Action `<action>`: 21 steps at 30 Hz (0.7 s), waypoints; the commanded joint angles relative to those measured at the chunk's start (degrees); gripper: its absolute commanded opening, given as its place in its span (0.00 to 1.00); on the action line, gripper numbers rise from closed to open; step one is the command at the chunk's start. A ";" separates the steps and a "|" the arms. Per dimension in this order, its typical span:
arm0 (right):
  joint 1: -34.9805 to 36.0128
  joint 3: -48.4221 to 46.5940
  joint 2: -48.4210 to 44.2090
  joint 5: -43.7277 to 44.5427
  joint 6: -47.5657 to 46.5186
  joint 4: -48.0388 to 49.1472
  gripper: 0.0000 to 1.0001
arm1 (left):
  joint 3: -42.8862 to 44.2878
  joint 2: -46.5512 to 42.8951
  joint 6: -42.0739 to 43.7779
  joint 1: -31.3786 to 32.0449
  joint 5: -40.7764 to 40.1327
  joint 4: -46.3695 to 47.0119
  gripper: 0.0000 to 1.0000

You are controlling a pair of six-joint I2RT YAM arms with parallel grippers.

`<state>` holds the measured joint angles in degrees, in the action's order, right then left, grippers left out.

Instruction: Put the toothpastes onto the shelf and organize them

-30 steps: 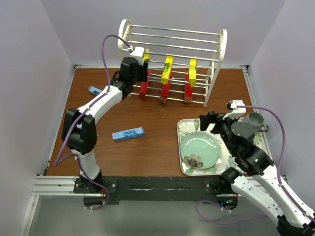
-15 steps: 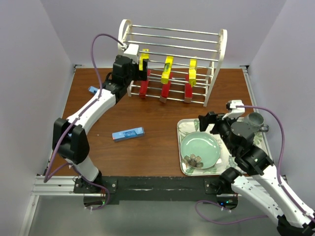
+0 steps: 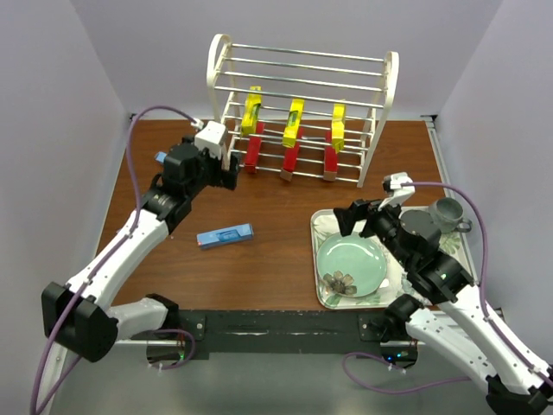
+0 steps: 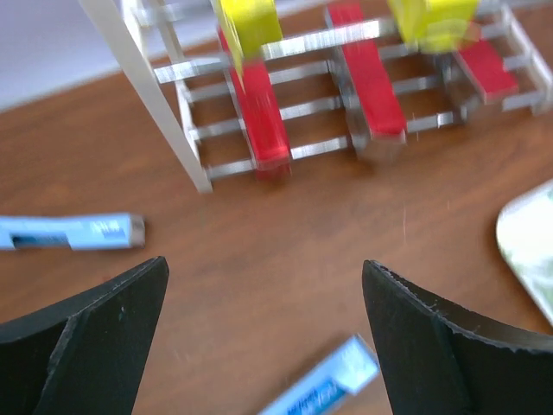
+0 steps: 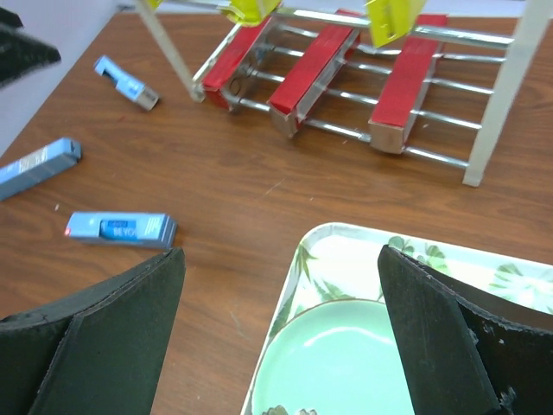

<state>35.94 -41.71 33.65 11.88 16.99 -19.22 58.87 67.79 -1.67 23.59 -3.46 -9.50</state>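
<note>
The white shelf (image 3: 302, 86) stands at the back of the table. Three yellow toothpastes (image 3: 294, 123) lean on its upper rungs, and three red ones (image 3: 291, 161) lie on the lowest tier. The red toothpastes (image 4: 259, 121) and the shelf (image 4: 147, 86) also show in the left wrist view. A light blue toothpaste (image 3: 225, 236) lies mid-table and another (image 3: 162, 157) lies at the far left. The right wrist view shows three blue toothpastes (image 5: 121, 229). My left gripper (image 3: 228, 171) hangs open and empty in front of the shelf's left end. My right gripper (image 3: 348, 221) is open and empty over the tray's left edge.
A floral tray (image 3: 321, 226) at the right front holds a green plate (image 3: 351, 262). A grey cup (image 3: 449, 210) stands beside it. White walls close in the left, right and back. The shelf's side frame (image 3: 386, 121) stands close to the tray.
My left gripper opened, left the yellow toothpaste on the shelf's left side, and drew back and up. My right gripper shifted slightly left.
</note>
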 commanded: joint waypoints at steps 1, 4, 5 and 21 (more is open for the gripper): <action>0.09 0.32 1.85 -5.63 -1.70 2.96 0.98 | -6.83 -4.24 -1.13 -0.39 5.57 -6.49 1.00; 0.00 0.23 3.17 -6.69 -1.44 3.23 0.98 | -12.01 -7.66 -6.22 -0.39 5.14 -6.68 1.00; 0.09 0.32 3.44 -7.13 -0.83 3.23 0.98 | -13.33 -9.24 -10.07 -0.39 4.18 -6.50 1.00; 0.18 3.13 7.22 -10.65 6.38 5.42 0.98 | -18.79 -3.55 -11.42 -3.11 5.13 -7.47 1.00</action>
<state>35.94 -38.96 40.71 2.04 20.75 -16.69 38.94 60.34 -12.01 22.41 -1.65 -17.76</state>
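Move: The near blue toothpaste lies about 5 cm back, 2 cm left and 24 cm below the left hand. Of that hand, the far blue toothpaste is some 19 cm ahead and 17 left, the side blue toothpaste level and 26 left, and the leftmost red toothpaste on the rack 22 ahead and 6 right. From the right hand the near blue one is about 7 cm ahead, 31 left and 24 below. Open left hand sinks 14 cm and back 8 towards the near blue toothpaste, tipping down; right drifts left and down. ##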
